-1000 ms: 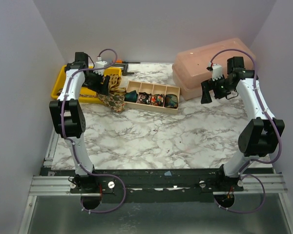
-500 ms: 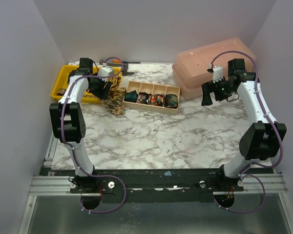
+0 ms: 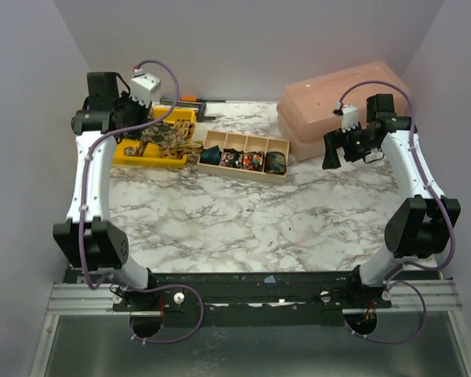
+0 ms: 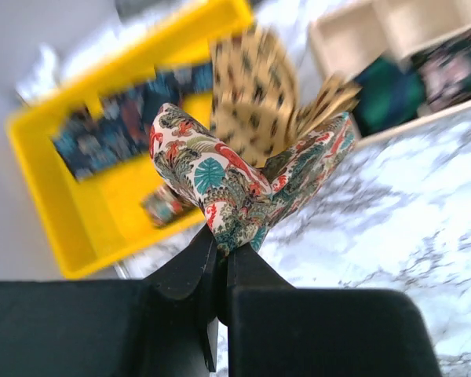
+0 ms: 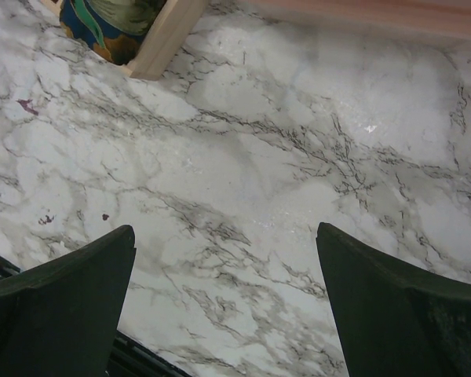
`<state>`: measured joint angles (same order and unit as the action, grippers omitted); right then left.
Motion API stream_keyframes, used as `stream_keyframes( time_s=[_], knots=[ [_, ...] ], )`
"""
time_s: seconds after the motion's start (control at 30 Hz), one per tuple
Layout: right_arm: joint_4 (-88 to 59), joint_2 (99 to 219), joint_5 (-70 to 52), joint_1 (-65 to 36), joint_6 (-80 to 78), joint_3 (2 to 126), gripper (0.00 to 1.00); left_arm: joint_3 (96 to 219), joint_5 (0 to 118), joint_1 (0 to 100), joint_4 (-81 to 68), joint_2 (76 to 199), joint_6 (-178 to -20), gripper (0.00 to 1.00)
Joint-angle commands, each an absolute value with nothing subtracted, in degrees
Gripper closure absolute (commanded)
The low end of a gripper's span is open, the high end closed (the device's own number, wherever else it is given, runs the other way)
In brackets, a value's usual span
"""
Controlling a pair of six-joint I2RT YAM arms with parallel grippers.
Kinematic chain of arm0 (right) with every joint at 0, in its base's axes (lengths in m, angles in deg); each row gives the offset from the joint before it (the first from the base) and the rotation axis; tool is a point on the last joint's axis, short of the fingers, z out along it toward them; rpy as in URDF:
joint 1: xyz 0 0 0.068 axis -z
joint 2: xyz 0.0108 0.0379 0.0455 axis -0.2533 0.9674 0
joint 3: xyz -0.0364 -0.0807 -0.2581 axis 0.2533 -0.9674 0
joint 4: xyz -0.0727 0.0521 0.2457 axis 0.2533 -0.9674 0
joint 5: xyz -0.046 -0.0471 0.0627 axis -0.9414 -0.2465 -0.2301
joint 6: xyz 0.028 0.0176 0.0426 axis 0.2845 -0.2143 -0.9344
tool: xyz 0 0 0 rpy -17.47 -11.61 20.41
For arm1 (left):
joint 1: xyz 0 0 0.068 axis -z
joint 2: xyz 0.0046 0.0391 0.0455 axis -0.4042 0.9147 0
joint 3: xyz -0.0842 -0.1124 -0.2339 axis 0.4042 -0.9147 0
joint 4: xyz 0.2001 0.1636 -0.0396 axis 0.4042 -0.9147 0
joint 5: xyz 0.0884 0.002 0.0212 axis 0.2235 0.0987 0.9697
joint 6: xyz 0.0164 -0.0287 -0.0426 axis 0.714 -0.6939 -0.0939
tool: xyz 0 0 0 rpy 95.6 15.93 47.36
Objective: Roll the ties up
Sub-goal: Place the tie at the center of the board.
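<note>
My left gripper point(image 4: 224, 247) is shut on a fold of a white, teal and red patterned tie point(image 4: 220, 177), which fans out above its fingertips. From above, that tie point(image 3: 165, 138) hangs at the yellow bin's point(image 3: 133, 155) right end, under the raised left gripper point(image 3: 140, 119). A tan spotted tie point(image 4: 251, 94) lies behind it, and a dark blue tie point(image 4: 102, 133) lies in the bin. Rolled ties point(image 3: 243, 159) fill the wooden tray's front row point(image 3: 282, 176). My right gripper point(image 3: 334, 151) hangs open over bare marble point(image 5: 224, 259), with nothing between its fingers.
A pink lidded box point(image 3: 337, 102) stands at the back right, behind the right gripper. An orange and black tool point(image 3: 192, 100) lies against the back wall. The wooden tray's corner point(image 5: 169, 35), with a rolled tie point(image 5: 110, 27) in it, shows in the right wrist view.
The left arm has risen and swung left over the yellow bin. Its gripper has shut on the patterned tie and drawn it off the marble. The right arm has stayed still.
</note>
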<state>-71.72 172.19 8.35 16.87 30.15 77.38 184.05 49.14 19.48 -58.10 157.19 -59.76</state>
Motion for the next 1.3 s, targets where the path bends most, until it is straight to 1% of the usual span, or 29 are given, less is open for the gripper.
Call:
stream_keyframes(
  time_s=[0.0, 0.1, 0.23, 0.33, 0.4, 0.47, 0.57, 0.73, 0.8, 0.87, 0.97, 1.1, 1.23, 1.27],
  knots=[
    [-69.3, 171.2, 12.6, 16.7, 29.2, 78.8, 0.0, 187.4, 32.9, 23.5, -61.1, 145.3, -61.7, 1.0],
    [-69.2, 171.9, 13.5, 16.7, 28.6, 80.2, 0.0, 191.3, 23.5, 28.7, -62.5, 141.9, -64.2, 1.0],
    [-68.2, 171.0, 14.2, 16.7, 27.7, 80.0, 0.0, 198.4, 12.7, 38.0, -60.3, 139.6, -73.0, 1.0],
    [-67.6, 170.3, 14.3, 16.7, 26.8, 79.2, 0.0, 199.2, 9.4, 44.6, -54.0, 137.6, -80.1, 1.0],
    [-67.6, 170.1, 14.5, 16.7, 26.5, 78.9, 0.0, 197.9, 8.1, 46.4, -48.4, 136.2, -86.2, 1.0],
    [-67.6, 169.8, 14.5, 16.7, 26.3, 78.6, 0.0, 195.8, 7.5, 46.4, -43.4, 135.2, -93.4, 1.0],
    [-67.5, 169.3, 14.4, 16.7, 26.3, 78.0, 0.0, 193.1, 8.5, 45.3, -44.2, 133.4, -93.5, 1.0],
    [-67.7, 168.9, 14.9, 16.7, 26.3, 77.5, 0.0, 192.1, 6.1, 37.4, -44.4, 130.3, -97.8, 1.0],
    [-67.9, 169.1, 15.3, 16.7, 26.3, 77.7, 0.0, 193.6, 5.4, 35.2, -46.4, 129.4, -96.8, 1.0],
    [-68.3, 169.4, 15.7, 16.7, 26.2, 78.1, 0.0, 195.2, 4.6, 35.2, -50.3, 128.8, -93.6, 1.0],
    [-69.6, 170.2, 16.3, 16.7, 25.7, 79.2, 0.0, 192.9, 1.3, 36.2, -52.4, 128.0, -91.9, 1.0],
    [-71.8, 171.0, 18.3, 17.1, 24.6, 80.0, 0.0, 188.4, 5.5, 44.1, -57.7, 129.6, -82.9, 1.0],
    [-72.3, 170.4, 17.8, 19.5, 23.9, 78.8, 0.0, 183.4, 16.5, 54.6, -52.9, 135.1, -81.3, 1.0],
    [-72.9, 170.6, 17.7, 20.2, 24.1, 78.5, 0.0, 183.5, 18.0, 57.1, -51.3, 137.3, -80.6, 0.93]
  ],
)
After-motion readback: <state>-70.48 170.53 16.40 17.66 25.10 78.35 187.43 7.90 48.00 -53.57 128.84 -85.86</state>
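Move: The patterned tie is already pinched in the left fingers; the middle of the marble board, where it is to go, lies about 27 cm to that hand's right, 12 cm back and 18 cm below. The yellow tray's middle is roughly 4 cm ahead, 3 cm left and 17 cm down, and the compartment box 28 cm right, level fore and aft, 16 cm down. From the right hand the board's middle is some 31 cm left, 6 cm back, 11 cm down. The patterned tie, kept shut in the left fingers, is swept up away from the yellow tray, back towards the base and right, roughly 25 cm each way, easing left a little midway and sinking slightly at the end. The wrist swings clockwise until the fingers point right, nearly level. The open right hand rises under 3 cm, touching nothing. ##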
